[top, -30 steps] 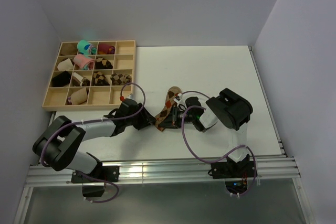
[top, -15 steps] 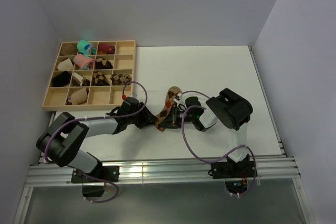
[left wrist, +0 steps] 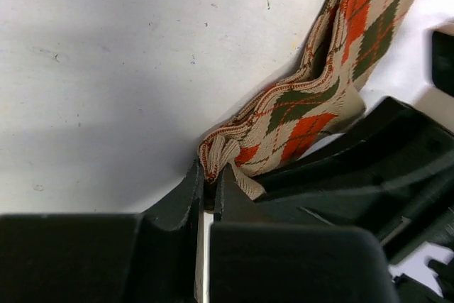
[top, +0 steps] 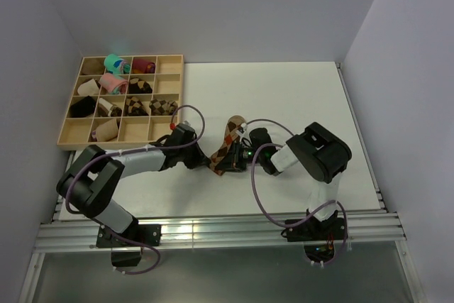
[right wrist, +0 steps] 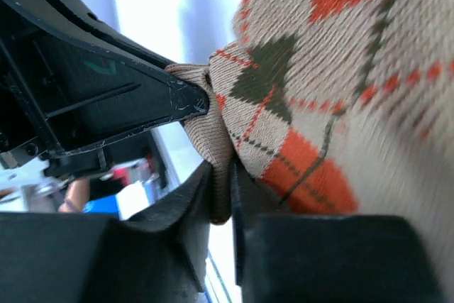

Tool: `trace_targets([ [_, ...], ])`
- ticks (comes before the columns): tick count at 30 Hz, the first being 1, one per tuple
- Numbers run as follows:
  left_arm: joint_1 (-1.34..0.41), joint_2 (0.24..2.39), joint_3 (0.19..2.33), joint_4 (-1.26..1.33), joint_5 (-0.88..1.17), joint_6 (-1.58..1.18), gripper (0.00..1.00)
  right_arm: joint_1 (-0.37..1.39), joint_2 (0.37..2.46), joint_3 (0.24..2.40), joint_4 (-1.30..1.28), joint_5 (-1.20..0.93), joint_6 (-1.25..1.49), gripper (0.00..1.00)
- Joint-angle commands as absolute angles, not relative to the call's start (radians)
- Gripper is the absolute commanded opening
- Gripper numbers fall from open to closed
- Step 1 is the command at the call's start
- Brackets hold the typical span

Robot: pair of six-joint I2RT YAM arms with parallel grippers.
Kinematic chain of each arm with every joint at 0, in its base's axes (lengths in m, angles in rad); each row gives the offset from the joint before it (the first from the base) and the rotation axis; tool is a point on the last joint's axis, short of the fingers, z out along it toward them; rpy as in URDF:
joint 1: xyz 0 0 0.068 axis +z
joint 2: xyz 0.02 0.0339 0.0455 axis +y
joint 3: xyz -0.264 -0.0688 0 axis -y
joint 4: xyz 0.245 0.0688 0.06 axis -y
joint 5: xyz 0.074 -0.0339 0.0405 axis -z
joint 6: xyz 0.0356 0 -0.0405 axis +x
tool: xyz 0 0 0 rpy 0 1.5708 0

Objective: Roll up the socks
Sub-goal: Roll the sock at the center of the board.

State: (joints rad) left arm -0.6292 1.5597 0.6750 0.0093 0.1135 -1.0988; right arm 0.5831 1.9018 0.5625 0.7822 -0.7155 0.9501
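Observation:
The socks are a tan strip of argyle fabric with orange-red and dark diamonds, lying diagonally at the table's middle. Their near end is bunched between both grippers. My left gripper comes in from the left, and in the left wrist view its jaws are shut on the folded edge of the socks. My right gripper comes in from the right. It is opening its narrow jaws to let go of a fold of the socks. The two grippers nearly touch.
A wooden compartment tray sits at the back left, holding several rolled socks in pink, teal, maroon and brown argyle. White walls close off the table at the back and right. A metal rail runs along the near edge.
My left arm has reached right to the socks' near end and its jaws have closed on the fabric edge. The right arm's elbow has shifted slightly right, and its jaws stay at the socks.

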Motion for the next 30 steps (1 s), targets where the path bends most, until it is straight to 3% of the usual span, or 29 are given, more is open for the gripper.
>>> trace_targets([
  [1,-0.627,1.589,0.742,-0.182,0.029,-1.011,0.00,0.589,1.846,0.543,0.500,-0.476,0.775,0.27],
  [7,-0.627,1.679,0.937,-0.403,0.005,-0.933,0.00,0.704,1.571,0.575,0.279,-0.131,0.593,0.40],
  [10,-0.627,1.726,1.004,-0.478,0.005,-0.904,0.00,0.813,1.479,0.601,0.221,0.082,0.506,0.41],
  [16,-0.629,1.772,1.063,-0.535,0.015,-0.867,0.00,1.009,1.440,0.658,0.222,0.305,0.335,0.41],
  [30,-0.627,1.805,1.103,-0.564,0.040,-0.824,0.00,1.080,1.598,0.805,0.233,0.287,0.160,0.44],
])
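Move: The sock's rolled cuff lies at both hands' fingertips: about 1 cm ahead and 1 cm left of the right hand, and 1 cm back and 2 cm right of the left, at nearly the same height. Its toe end reaches about 17 cm ahead and 6 cm right of the right hand. The sock box's middle is some 22 cm ahead and 25 cm left of the left hand. Right hand lets go, rising about 5 cm and tipping fingers down over the rolled cuff; left keeps pinching. ##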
